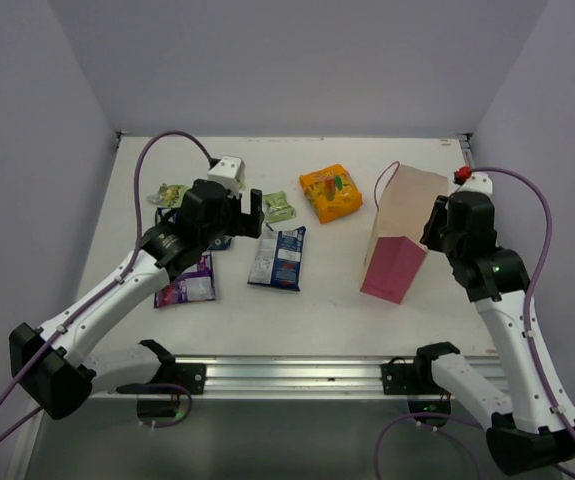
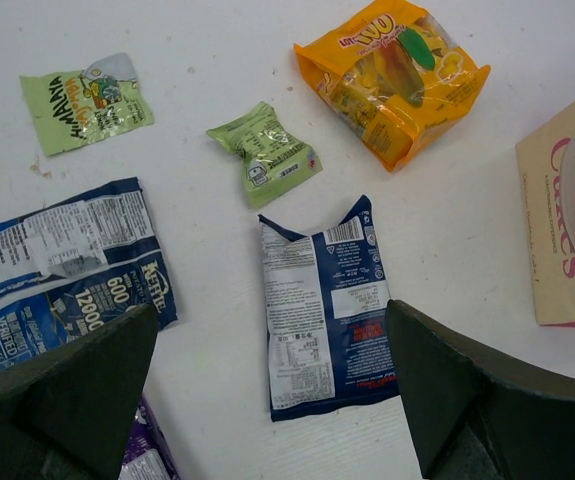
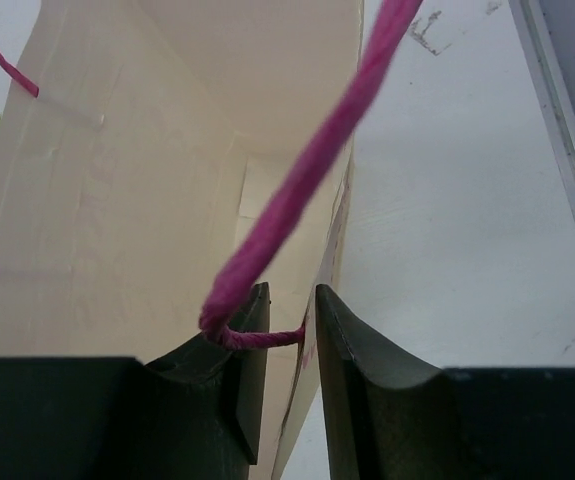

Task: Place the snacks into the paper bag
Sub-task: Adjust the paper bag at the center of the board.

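Observation:
The paper bag (image 1: 402, 235) stands at the right, cream with a magenta side, mouth open. My right gripper (image 3: 292, 300) straddles its near wall (image 3: 332, 250) beside a pink cord handle (image 3: 307, 170), one finger inside, one outside, with a narrow gap still showing. My left gripper (image 2: 272, 320) hangs wide open above a dark blue packet (image 2: 327, 310). Around it lie the orange packet (image 2: 392, 75), a second dark blue packet (image 2: 67, 260), three green packets (image 2: 265, 152) (image 2: 85, 100) and a purple one (image 1: 187, 288).
White walls close in the table on the left, back and right. A metal rail (image 1: 287, 375) runs along the near edge between the arm bases. The snacks lie spread over the left and middle of the table, the orange one (image 1: 330, 192) nearest the bag.

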Robot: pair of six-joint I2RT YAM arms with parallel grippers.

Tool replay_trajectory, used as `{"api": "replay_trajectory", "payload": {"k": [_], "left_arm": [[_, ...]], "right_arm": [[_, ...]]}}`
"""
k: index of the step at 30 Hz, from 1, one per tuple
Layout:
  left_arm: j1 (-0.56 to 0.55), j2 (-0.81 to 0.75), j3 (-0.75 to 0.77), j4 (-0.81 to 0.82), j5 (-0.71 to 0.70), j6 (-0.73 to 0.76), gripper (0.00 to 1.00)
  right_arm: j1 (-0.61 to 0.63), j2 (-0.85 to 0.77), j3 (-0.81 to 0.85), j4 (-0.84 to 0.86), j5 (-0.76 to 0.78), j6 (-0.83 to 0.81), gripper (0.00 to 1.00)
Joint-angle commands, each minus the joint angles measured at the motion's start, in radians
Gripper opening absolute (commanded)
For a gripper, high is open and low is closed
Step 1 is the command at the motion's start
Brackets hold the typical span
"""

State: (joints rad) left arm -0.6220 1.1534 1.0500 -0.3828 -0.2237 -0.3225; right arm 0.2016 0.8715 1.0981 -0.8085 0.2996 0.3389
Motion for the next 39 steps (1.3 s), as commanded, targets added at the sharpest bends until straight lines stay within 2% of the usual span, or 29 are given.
{"api": "replay_trajectory", "payload": {"k": [1,8,11,17,23,30,39], "left_arm": [[0.007,0.034,0.048,0.044,0.009,-0.012,0.99],[0.007,0.121,0.076,0.119,0.061,0.0,0.98],[0.007,0.17,0.099,0.137,0.086,0.007,0.98],[0.007,0.242,0.119,0.188,0.11,0.0,0.97],[0.007,0.344,0.166,0.208,0.139,-0.039,0.97],[0.007,0.502,0.275,0.239,0.167,-0.079,0.98],[0.007,0.776,0.442,0.351,0.168,-0.073,0.94]], "right_arm": [[-0.002,0.011,0.06,0.017,0.053,-0.026,0.29],[-0.002,0.049,0.051,0.026,0.064,-0.031,0.24],[-0.002,0.066,0.051,0.026,0.064,-0.029,0.19],[-0.001,0.081,0.097,-0.024,0.035,-0.052,0.01],[-0.002,0.087,0.17,-0.084,0.056,-0.098,0.0],[0.005,0.063,0.128,-0.043,0.069,-0.107,0.0],[0.015,0.04,0.117,-0.027,0.101,-0.11,0.0]]}}
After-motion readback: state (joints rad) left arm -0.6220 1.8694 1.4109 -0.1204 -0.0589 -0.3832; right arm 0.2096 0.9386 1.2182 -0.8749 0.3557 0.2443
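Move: The orange gummy bag lies about 21 cm ahead and 21 cm right of my left hand, some 22 cm below. The small green packet is roughly 17 cm ahead of that hand and 8 cm right, the navy packet 2 cm ahead and 8 cm right. The paper bag's right-hand rim stands between my right fingers; its middle is about 5 cm ahead, 7 cm left and 12 cm below that hand. I draw my right fingers in from about a third open until they are shut on the paper bag's right-hand rim, easing forward a centimetre and then rising about 2 cm. Meanwhile my left hand, wide open, swings right, forward and down towards the orange gummy bag, roughly 20 cm in all and gathering speed, tipping slightly steeper; it touches nothing yet. ##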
